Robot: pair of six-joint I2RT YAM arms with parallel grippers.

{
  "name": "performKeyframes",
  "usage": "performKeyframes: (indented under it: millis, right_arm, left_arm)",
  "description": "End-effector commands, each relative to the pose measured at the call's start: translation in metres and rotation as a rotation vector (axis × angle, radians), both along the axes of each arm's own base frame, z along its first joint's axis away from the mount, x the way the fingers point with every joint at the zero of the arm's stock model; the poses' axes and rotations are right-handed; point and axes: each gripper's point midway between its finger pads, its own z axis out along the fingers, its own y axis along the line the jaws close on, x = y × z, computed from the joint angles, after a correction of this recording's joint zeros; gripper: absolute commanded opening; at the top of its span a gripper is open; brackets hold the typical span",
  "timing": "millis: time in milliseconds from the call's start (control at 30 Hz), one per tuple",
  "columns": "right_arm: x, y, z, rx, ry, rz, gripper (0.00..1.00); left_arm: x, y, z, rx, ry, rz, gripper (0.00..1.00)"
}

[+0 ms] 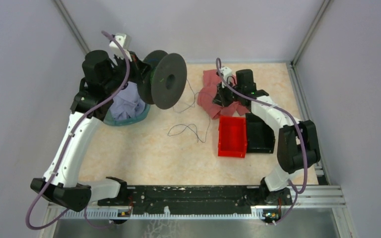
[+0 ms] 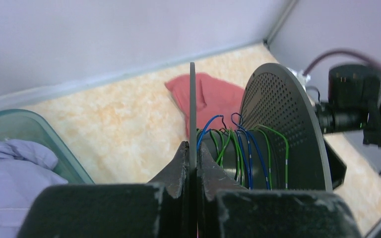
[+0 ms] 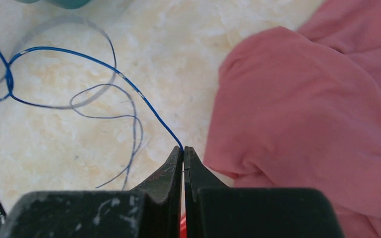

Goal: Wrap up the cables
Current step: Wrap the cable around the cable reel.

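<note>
A thin blue cable [image 3: 54, 48] lies in loose loops on the table, seen from above as a dark thread [image 1: 183, 130]. My right gripper [image 3: 183, 148] is shut on one end of it, just left of a red cloth [image 3: 307, 109], and in the top view that gripper [image 1: 222, 95] is held up over the cloth. My left gripper [image 2: 192, 145] is shut on the thin flange of a black spool [image 2: 283, 129], held up off the table [image 1: 168, 82]. Blue and green wire [image 2: 243, 153] is wound on the spool's core.
A teal basket [image 1: 110, 118] holding a lavender cloth [image 1: 126, 106] stands under the left arm. A red bin [image 1: 232, 136] and a black bin [image 1: 259, 134] sit side by side near the right arm. Walls close in the table at the back and both sides.
</note>
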Motion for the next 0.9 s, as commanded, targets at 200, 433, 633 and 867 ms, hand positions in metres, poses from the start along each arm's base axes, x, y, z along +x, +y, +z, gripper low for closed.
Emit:
performKeyframes:
  millis: [200,433,633,867]
  right_arm:
    - [0.038,-0.078,-0.021,-0.128,0.033,-0.268,0.00]
    - [0.052,-0.105,-0.041,-0.180,0.060,-0.352,0.00]
    - [0.057,-0.125,-0.050,-0.212,0.070,-0.408,0.00]
    - [0.065,-0.154,-0.046,-0.194,0.068,-0.473,0.00]
  left_arm:
    - [0.014,0.057,0.097,-0.201,-0.168,0.265,0.00]
    - [0.019,0.082,0.114,-0.227,-0.194,0.375,0.00]
    - [0.025,0.109,0.121,-0.236,-0.213,0.497,0.00]
    - [0.026,0.156,0.132,-0.194,-0.268,0.729,0.00]
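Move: From the left hand, the cable reel it holds by one flange centres about 7 cm right, 3 ahead and 3 below; the cable at the right fingers lies some 30 cm right, 3 ahead and 25 lower. From the right hand, the reel is about 24 cm left, level ahead, 22 above. The loose cable loops lie 14 cm left of that hand and 4 back, the red cloth 5 right and 16 ahead, the red box 7 right and 8 back, all roughly 15 below. Leftward and up goes the left hand, about 12 cm across and 8 up, keeping its pinch on the reel's flange and swinging it some 30 degrees counter-clockwise. Meanwhile the right hand, still pinching the cable, draws away to the right across the cloth, about 14 cm with a drop of 6 and a little forward, turning clockwise. ##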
